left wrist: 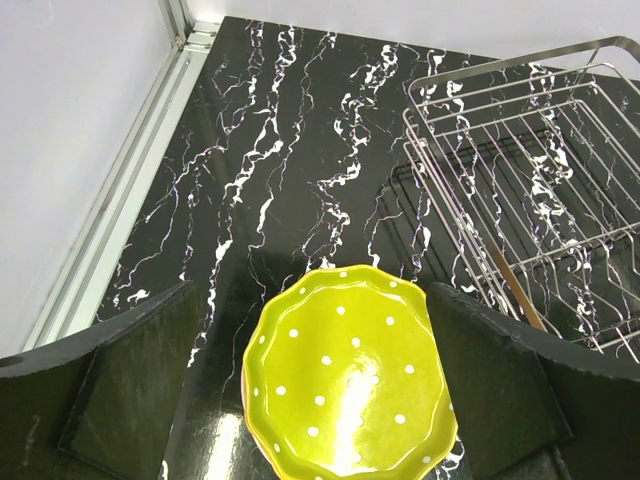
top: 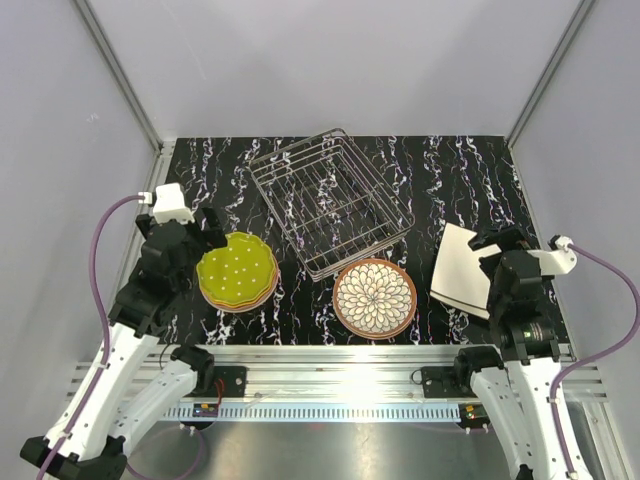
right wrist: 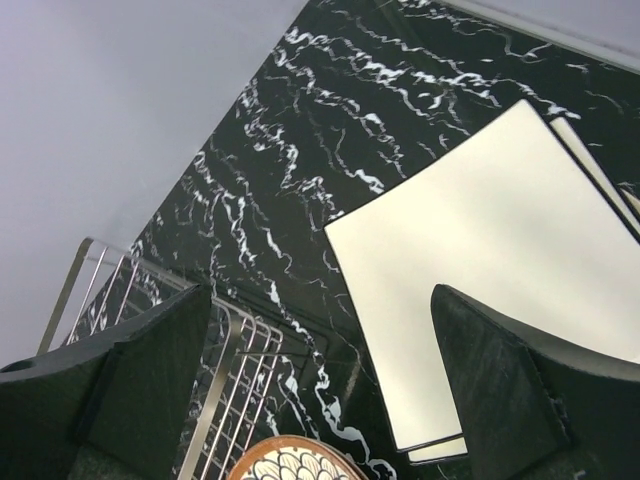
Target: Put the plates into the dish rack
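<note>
A scalloped lime-green plate (top: 237, 270) with white dots tops a small stack of plates, orange and pink rims showing beneath it. My left gripper (top: 212, 232) hovers open over the stack's far-left edge; in the left wrist view the green plate (left wrist: 345, 380) lies below and between the wide-apart fingers of my left gripper (left wrist: 312, 290). The wire dish rack (top: 332, 200) holds nothing. A brown-rimmed petal plate (top: 374, 297) lies in front of it. Cream square plates (top: 462, 270) lie stacked at the right, with my right gripper (top: 497, 245) open above their near edge and nothing held.
The black marbled table ends at a metal rail (left wrist: 130, 200) on the left and grey walls at the back and sides. The rack (left wrist: 530, 200) stands just right of the green plate. In the right wrist view the rack's corner (right wrist: 150, 330) and the petal plate (right wrist: 300, 465) lie left of the cream plates (right wrist: 490, 290).
</note>
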Available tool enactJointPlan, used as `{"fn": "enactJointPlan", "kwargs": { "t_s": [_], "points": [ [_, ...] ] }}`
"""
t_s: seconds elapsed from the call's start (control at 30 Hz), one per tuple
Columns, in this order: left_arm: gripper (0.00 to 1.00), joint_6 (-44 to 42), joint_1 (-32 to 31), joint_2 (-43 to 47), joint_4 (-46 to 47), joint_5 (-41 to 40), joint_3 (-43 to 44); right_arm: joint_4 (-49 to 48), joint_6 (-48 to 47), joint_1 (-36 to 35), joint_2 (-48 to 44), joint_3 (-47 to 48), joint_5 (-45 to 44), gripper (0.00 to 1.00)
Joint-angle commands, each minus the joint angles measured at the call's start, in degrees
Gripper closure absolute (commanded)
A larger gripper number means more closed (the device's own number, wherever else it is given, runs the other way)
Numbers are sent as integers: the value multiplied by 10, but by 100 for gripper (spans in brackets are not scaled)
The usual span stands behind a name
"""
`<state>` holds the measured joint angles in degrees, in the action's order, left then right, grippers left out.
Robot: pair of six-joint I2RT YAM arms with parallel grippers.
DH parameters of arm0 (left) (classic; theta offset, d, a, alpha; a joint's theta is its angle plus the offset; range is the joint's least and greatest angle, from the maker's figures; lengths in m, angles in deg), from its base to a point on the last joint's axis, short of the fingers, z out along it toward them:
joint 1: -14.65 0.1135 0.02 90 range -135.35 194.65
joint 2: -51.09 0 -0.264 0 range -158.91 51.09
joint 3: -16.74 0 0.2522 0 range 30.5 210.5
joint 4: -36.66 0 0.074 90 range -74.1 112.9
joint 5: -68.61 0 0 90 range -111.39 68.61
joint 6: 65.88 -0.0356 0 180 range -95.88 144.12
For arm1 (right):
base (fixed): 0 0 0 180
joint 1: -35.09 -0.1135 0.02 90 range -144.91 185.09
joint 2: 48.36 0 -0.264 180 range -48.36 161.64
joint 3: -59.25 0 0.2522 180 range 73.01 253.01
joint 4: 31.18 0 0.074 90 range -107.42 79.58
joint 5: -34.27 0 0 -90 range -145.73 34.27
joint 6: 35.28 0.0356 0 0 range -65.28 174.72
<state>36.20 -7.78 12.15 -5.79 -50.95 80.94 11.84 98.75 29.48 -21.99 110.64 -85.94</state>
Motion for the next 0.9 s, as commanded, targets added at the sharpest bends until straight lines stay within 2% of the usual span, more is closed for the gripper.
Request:
{"fn": "enactJointPlan", "kwargs": {
  "t_s": [0.0, 0.1, 0.13, 0.2, 0.23, 0.3, 0.43, 0.73, 0.83, 0.87],
  "points": [
    [1, 2, 2, -9, 9, -1, 18, -42, -46, 2, -1, 16, 52, 0],
    [1, 4, 2, -5, 8, -6, 17, -49, -88, 2, 9, 36, 154, 0],
    [1, 5, 2, -4, 9, -8, 16, -59, -105, 2, 11, 39, 229, 0],
    [1, 4, 2, -1, 8, -14, 16, -62, -119, 2, 26, 46, 299, 0],
    [1, 4, 2, -1, 6, -17, 17, -74, -127, 2, 32, 46, 385, 0],
    [1, 8, 2, -3, 2, -23, 19, -87, -113, 2, 51, 36, 491, 0],
    [1, 9, 2, -3, 5, -14, 16, -82, -85, 2, 85, 32, 609, 0],
    [1, 13, 2, -11, 7, 12, 14, -38, -57, -11, 25, 10, 658, 2],
    [1, 13, 2, -14, 4, 14, 17, -4, -62, -54, 32, 1, 630, 4],
    [1, 13, 2, -14, 5, 14, 17, -1, -61, -96, 32, -3, 616, 5]
  ]
}}
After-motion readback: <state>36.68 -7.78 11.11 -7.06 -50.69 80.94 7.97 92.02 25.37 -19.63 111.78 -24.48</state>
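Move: The patterned round plate lies about 24 cm to the right hand's left, some 3 cm nearer the base and 21 cm below. The white boards are almost under that hand, about 5 cm farther out and level sideways. The rack's middle stands some 24 cm beyond the plate and 10 cm to the left of it. From the left hand the patterned plate is roughly 36 cm to the right, 6 cm back and 25 cm below. Swing the right gripper left by about 19 cm, from above the white boards towards the patterned plate, and draw it back some 4 cm over the second half. Turn the wrist counter-clockwise about 65 degrees as it travels, ending aimed forward and left. Keep the fingers wide open and high above the table, touching nothing. ##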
